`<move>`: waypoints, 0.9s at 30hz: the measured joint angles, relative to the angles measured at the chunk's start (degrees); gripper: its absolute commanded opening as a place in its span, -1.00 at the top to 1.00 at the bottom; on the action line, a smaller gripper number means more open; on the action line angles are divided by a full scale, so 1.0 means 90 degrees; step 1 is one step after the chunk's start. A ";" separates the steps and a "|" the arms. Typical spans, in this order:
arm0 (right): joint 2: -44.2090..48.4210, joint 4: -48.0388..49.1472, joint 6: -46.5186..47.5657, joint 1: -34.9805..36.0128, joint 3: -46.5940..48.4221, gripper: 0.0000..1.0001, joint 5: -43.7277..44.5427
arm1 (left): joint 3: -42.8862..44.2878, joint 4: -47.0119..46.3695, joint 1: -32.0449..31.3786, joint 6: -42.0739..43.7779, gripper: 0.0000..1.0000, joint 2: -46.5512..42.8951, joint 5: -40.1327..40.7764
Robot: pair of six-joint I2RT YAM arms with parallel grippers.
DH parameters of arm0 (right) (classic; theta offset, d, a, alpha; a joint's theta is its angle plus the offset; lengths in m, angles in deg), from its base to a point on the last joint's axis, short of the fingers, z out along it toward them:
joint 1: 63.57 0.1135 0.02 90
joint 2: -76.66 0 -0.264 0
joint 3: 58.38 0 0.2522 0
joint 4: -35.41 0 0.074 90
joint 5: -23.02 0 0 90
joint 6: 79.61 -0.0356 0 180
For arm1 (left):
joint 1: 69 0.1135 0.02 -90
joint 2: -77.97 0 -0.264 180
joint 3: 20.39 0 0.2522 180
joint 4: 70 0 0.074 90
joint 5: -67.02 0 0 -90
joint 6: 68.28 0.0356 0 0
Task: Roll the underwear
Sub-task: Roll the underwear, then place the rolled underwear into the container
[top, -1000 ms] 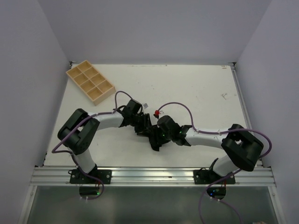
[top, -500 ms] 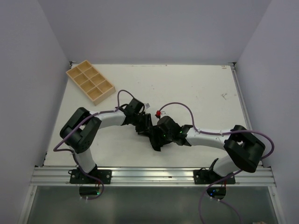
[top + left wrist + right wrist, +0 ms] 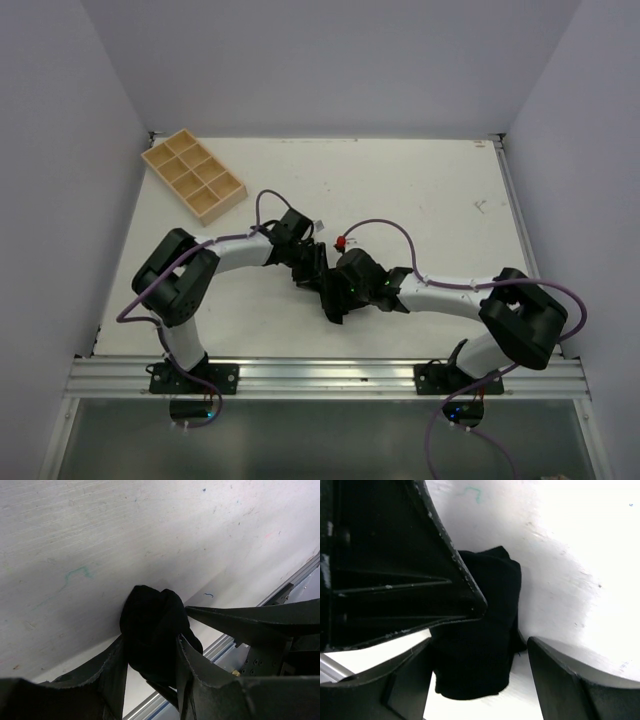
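The underwear (image 3: 152, 625) is a bunched black bundle resting on the white table. In the left wrist view my left gripper (image 3: 151, 639) is shut on it, with one finger pressed against each side. In the right wrist view the underwear (image 3: 485, 665) lies between the spread fingers of my open right gripper (image 3: 480, 642), and the right-hand finger (image 3: 565, 675) stands clear of the cloth. A left-gripper finger (image 3: 420, 555) crosses above it. In the top view the left gripper (image 3: 308, 268) and the right gripper (image 3: 335, 295) meet tip to tip at the table's middle and hide the garment.
A wooden tray with several compartments (image 3: 193, 176) sits at the back left. The white table (image 3: 430, 200) is walled on three sides. An aluminium rail (image 3: 320, 375) runs along the near edge. A small red tag (image 3: 340, 243) hangs on the right arm's cable.
My right gripper's jaws have spread wide and let go of the bundle. The left gripper keeps its hold and has edged slightly right.
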 measured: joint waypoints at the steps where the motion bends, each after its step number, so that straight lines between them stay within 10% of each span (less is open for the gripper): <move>1: -0.0002 -0.0061 0.0000 -0.0005 0.0000 -0.55 0.0044 | 0.0017 0.0019 -0.0002 0.0002 0.56 0.0007 0.0007; 17: -0.0112 -0.0279 -0.0068 0.0007 0.0153 -0.40 0.0165 | 0.0180 0.0151 -0.0039 0.0138 0.60 0.0097 0.0041; 27: -0.0019 0.0087 -0.0289 0.0007 -0.0066 0.50 -0.0002 | 0.0323 0.0257 -0.0085 0.0155 0.39 0.0131 0.0151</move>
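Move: Between the right hand's open fingers lies the near part of the rolled underwear; the roll's middle is about 1 cm to that hand's left, level with it fore and aft, and 1 cm below. The left gripper's fingertips, already holding the far part, are some 4 cm ahead and 4 cm left of the right hand at the same height. From the left hand, the roll's middle is about 4 cm back, 3 cm right and 1 cm below. Closing the right fingers from wide to about half open is the main act: they pinch the near part of the underwear roll from both sides, low over the table, the grip effort climbing as they shut. The hand itself first edges about half a centimetre to its right, then comes back left. The left fingers keep their hold on the far part, creeping only half a centimetre or so. ##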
